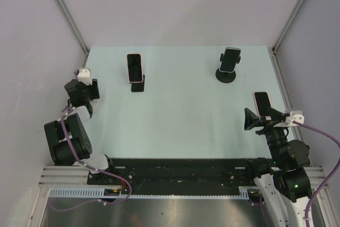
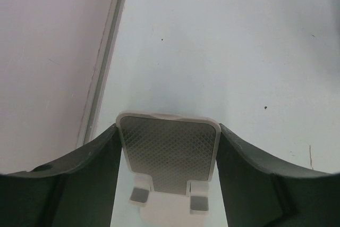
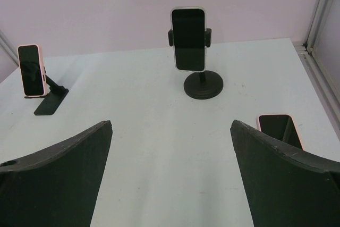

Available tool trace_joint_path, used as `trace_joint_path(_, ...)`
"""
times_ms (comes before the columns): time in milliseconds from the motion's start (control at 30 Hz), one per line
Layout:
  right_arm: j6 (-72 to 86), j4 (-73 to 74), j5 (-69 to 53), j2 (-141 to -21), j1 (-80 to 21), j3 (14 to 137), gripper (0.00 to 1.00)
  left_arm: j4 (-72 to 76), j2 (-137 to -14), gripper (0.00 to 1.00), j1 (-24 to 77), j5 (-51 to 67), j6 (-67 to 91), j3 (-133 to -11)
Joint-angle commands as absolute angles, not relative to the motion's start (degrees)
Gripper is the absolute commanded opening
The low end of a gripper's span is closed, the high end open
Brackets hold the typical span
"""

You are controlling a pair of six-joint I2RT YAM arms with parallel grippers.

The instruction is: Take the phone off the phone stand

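Observation:
My left gripper (image 2: 167,128) is shut on an empty white phone stand (image 2: 167,155) with a grey textured pad, its fingers pressing both side edges of the back plate. In the top view the left gripper (image 1: 85,90) sits at the table's left edge and hides that stand. A pink-edged phone (image 1: 262,101) lies flat on the table at the right, just beyond my right gripper (image 1: 264,116). The right gripper (image 3: 171,123) is open and holds nothing. The flat phone (image 3: 276,125) shows partly behind its right finger.
A phone (image 1: 134,66) leans on a black flat stand (image 1: 138,85) at the back left. Another phone (image 1: 230,59) is clamped upright in a round-based black stand (image 1: 227,75) at the back right. White walls and metal rails enclose the table.

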State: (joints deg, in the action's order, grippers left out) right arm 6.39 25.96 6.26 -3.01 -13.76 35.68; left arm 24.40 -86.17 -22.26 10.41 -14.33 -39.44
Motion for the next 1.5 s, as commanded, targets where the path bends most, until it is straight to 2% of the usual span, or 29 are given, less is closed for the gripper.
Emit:
trace_joint_path(0, 5.9, 24.3, 5.7, -2.2, -14.2, 35.7, 1.00, 24.8, -84.5, 0.45, -22.3, 7.0, -13.2, -38.0)
trace_joint_path(100, 5.9, 24.3, 5.7, -2.0, -14.3, 35.7, 1.00, 24.7, -83.9, 0.54, -22.4, 6.4, -13.2, -37.8)
trace_joint_path(200, 5.9, 24.3, 5.7, -1.8, -14.3, 35.7, 1.00, 24.8, -83.2, 0.68, -22.3, 5.7, -12.8, -37.9)
trace_joint_path(233, 5.9, 24.3, 5.7, -1.8, -14.3, 35.7, 1.00, 24.8, -83.1, 0.77, -22.5, 5.5, -12.7, -38.1)
trace_joint_path(300, 5.9, 24.3, 5.7, -1.9, -14.3, 35.7, 1.00, 24.8, -82.4, 0.86, -22.4, 4.3, -12.1, -38.2)
trace_joint_path(333, 5.8, 24.2, 5.7, -2.0, -14.3, 35.7, 1.00, 24.7, -82.3, 0.94, -22.4, 3.9, -11.7, -38.3)
trace_joint_path(400, 5.9, 24.2, 5.5, -1.9, -14.4, 35.8, 1.00, 24.8, -81.7, 1.00, -22.4, 3.5, -11.2, -38.5)
trace_joint_path(700, 5.9, 24.3, 5.5, -1.9, -14.4, 35.7, 1.00, 24.8, -76.7, 1.00, -22.4, 5.0, -5.1, -40.3)
trace_joint_path(933, 5.8, 24.3, 5.8, -2.0, -14.4, 35.7, 1.00, 24.7, -70.2, 1.00, -21.5, 9.0, 12.2, -41.6)
trace_joint_path(1233, 5.8, 24.3, 5.8, -2.3, -14.3, 35.7, 1.00, 24.6, -66.5, 1.00, -4.2, -3.0, 8.8, -43.7)
trace_joint_path(1467, 5.7, 24.2, 6.0, -2.6, -14.2, 35.6, 1.00, 24.1, -74.6, 1.00, 6.9, -11.8, 4.7, -49.9)
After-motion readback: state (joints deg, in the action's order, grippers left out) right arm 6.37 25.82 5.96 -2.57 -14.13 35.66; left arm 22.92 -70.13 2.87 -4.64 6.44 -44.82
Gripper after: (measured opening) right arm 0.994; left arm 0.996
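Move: The white stand is still gripped between the left fingers, its middle roughly 3 cm below and 2 cm behind the hand point. The phone leaning on the black stand is about 14 cm ahead, 24 cm to the right and 5 cm above the left hand; its foot is some 11 cm ahead, 24 cm right and 8 cm below. From the idle right hand that phone lies roughly 36 cm ahead, 54 cm left and 14 cm below. The white stand is let go beside the table's left edge as the left fingers open wide, the hand easing back about 1 cm. The hand then rises off it some 15 cm and sweeps about 15 cm right, towards the phone on the black stand, with a little forward travel late on; the fingers tip up about 20 degrees to near level and stay open. ##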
